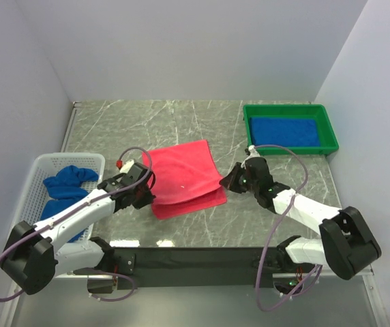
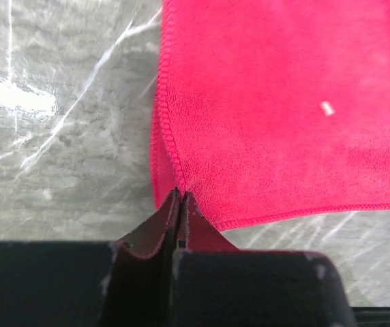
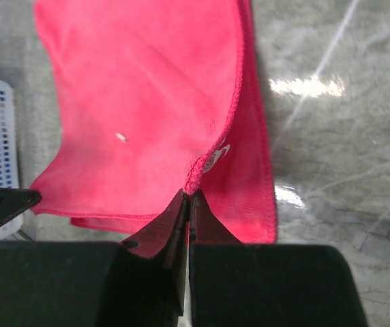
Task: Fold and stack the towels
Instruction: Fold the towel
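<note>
A pink-red towel lies folded once on the marble table, its upper layer offset from the lower one. My left gripper is shut on the towel's near-left corner. At the near-right corner, my right gripper is shut on the upper layer's hem. One blue towel lies flat in the green tray. Another blue towel sits crumpled in the white basket.
The green tray stands at the back right, against the right wall. The white lattice basket sits at the left edge, beside my left arm. Grey walls close in the table on three sides.
</note>
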### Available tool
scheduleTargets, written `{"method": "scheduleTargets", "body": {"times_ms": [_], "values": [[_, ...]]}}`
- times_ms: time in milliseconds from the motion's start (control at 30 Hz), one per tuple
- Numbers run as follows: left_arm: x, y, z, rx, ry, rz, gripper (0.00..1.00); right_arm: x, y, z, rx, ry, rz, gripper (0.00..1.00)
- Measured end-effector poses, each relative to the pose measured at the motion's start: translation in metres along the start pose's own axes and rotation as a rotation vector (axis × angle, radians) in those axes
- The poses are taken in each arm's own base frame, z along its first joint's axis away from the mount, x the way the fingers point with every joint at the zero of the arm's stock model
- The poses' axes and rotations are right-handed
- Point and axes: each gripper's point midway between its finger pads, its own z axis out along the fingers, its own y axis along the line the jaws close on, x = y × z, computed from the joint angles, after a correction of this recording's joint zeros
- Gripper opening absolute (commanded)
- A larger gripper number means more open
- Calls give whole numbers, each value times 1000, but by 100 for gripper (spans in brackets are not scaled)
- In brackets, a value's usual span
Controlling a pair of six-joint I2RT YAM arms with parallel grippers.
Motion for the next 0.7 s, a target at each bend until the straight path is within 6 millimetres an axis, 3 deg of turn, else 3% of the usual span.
{"method": "scheduleTargets", "body": {"times_ms": [133,300,567,700], "values": [[-8,-6,-13,4,-13,-3,1,-12,12,-11,-21,-25,-8,0],[-4,-1,-21,13,1,-4,1,-8,14,-22,-28,-15,2,0],[44,40,10,-71,142,11,1,47,-28,-13,74,143,79,0],[50,40,17,-68,159,7,1,65,-43,-8,126,201,108,0]]}}
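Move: The left hand holds the top layer's near-left corner of the red towel; the lower layer's near-left corner lies about 5 cm back, 2 cm to the right and 5 cm below. The towel's far edge has its middle some 19 cm ahead and 7 cm to the right, and the white basket stands about 27 cm to the left, 1 cm farther out. For the right hand, the lower near-right corner is about 5 cm back, 2 cm right and 6 cm down; the green tray is roughly 22 cm ahead and 22 cm right. Keep both grippers shut on the red towel's upper corners and flick the layer: lift both hands together 2 to 2.5 cm, then swing them down some 7 to 8 cm while drawing back about 5 cm towards the robot, bringing the held edge onto the lower layer's near edge. Tip both sets of fingers steeper by some 10 to 15 degrees on the way down. ##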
